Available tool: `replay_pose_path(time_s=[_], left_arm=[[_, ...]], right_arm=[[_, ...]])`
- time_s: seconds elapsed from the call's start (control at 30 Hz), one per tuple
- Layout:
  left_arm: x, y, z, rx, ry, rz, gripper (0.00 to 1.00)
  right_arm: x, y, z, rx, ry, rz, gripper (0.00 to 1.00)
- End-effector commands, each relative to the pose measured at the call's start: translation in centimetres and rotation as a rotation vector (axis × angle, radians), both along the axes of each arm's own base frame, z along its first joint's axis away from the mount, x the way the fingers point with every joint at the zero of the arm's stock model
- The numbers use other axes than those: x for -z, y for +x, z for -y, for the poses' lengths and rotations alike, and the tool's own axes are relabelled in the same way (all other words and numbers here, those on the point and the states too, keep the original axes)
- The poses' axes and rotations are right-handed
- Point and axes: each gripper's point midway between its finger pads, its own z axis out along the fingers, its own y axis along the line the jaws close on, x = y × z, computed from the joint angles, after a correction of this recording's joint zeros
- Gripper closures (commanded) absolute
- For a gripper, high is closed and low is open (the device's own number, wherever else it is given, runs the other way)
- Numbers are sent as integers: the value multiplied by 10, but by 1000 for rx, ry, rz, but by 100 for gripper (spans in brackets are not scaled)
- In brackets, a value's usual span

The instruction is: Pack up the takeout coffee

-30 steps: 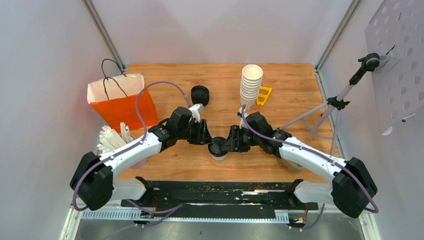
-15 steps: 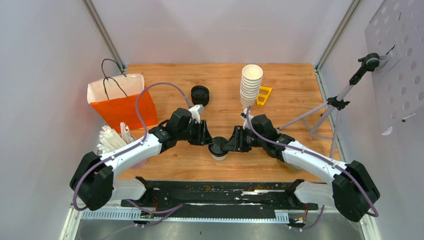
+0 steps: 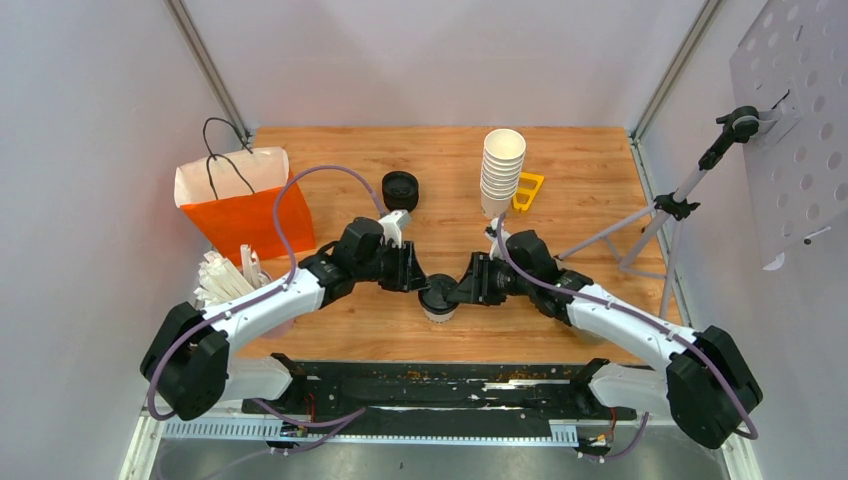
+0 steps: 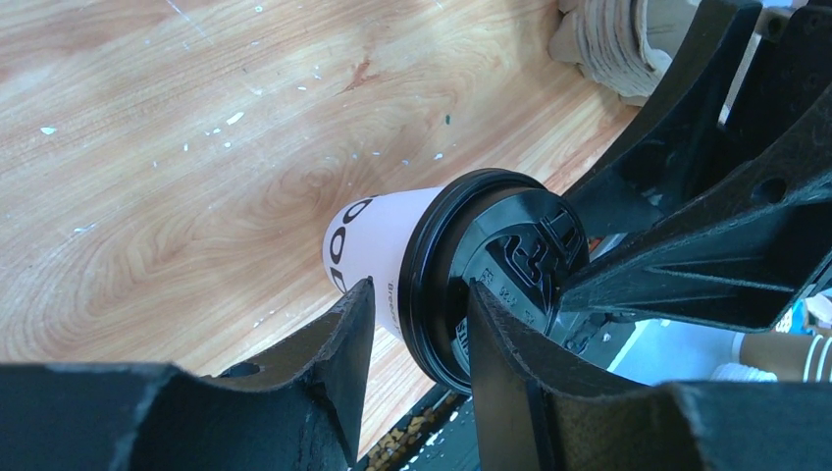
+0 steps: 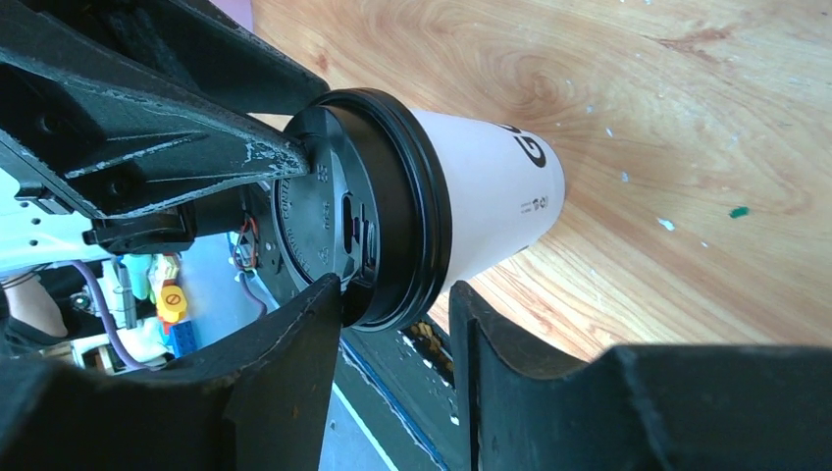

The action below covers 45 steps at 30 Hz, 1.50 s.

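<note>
One takeout coffee [image 3: 437, 298], a small white paper cup with a black lid, stands near the table's front edge between both arms. My left gripper [image 3: 419, 280] meets it from the left and my right gripper [image 3: 457, 291] from the right. In the left wrist view the cup [image 4: 378, 240] and its lid [image 4: 510, 265] fill the middle. The left gripper [image 4: 420, 287] is open and straddles the lid's rim, one finger over the lid top and one beside the cup wall. In the right wrist view the right gripper [image 5: 397, 285] is open astride the same lid [image 5: 343, 216], one finger on its top.
An orange paper bag [image 3: 250, 205] stands open at the back left. White wrapped sticks [image 3: 225, 275] lie beside the left arm. A black stack of lids [image 3: 400, 190], a tall stack of white cups [image 3: 501, 170] and a yellow piece [image 3: 528, 190] are behind. A tripod stand [image 3: 660, 215] is at right.
The left jaws have narrowed a little around the lid's rim. The right arm's wrist has shifted slightly toward the table's front and right. The cup stays where it was.
</note>
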Motion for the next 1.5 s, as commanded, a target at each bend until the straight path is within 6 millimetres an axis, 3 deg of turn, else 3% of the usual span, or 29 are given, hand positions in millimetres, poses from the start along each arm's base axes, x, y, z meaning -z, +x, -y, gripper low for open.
replay_pose_path(time_s=[0.0, 0.2, 0.4, 0.57, 0.77, 0.9, 1.0, 1.13, 1.4, 1.47], left_arm=[[21, -5, -10, 38, 83, -12, 54], [7, -3, 0, 71, 41, 9, 54], [8, -3, 3, 81, 26, 2, 55], [11, -4, 4, 83, 24, -4, 55], [17, -6, 2, 80, 27, -20, 56], [10, -8, 5, 81, 0, -14, 56], [-11, -3, 9, 84, -29, 15, 55], [-53, 9, 10, 74, -31, 95, 43], [-156, 20, -18, 0, 21, 315, 27], [-183, 14, -32, -22, 22, 382, 7]], right_arm=[[3, -2, 26, -8, -142, -6, 54], [-27, 22, 32, -12, -166, 100, 50], [-44, 31, 16, -99, -136, 135, 53], [-38, 40, 11, -99, -146, 127, 57], [-15, 42, 12, -86, -178, 83, 59], [-17, 42, 16, -75, -193, 87, 59], [-36, 44, 18, -66, -192, 122, 57], [-59, 45, 23, -41, -195, 166, 50], [-84, 36, 28, -6, -256, 257, 12], [-90, 34, 25, -3, -289, 300, 4]])
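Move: The black lid on the coffee cup sits between my hands, its middle about 4 cm to the right and 1 cm back of my left hand, a fingertip lower. From my right hand it is about 3 cm to the left, level front to back. The spare lids stand some 24 cm ahead and 4 cm left of my left hand; the white cup stack is 24 cm ahead and 10 cm right of my right hand. My left fingertips stay on the lid and ease about 1 cm right, while my right hand comes off it, arcs forward and right some 4 cm, then dips 2 cm again by the lid's far right rim. Then both fingers open wider and I lift away, left hand up about 11 cm with a slight forward drift, right hand about 5 cm, each wrist tipping up roughly 10 degrees. ##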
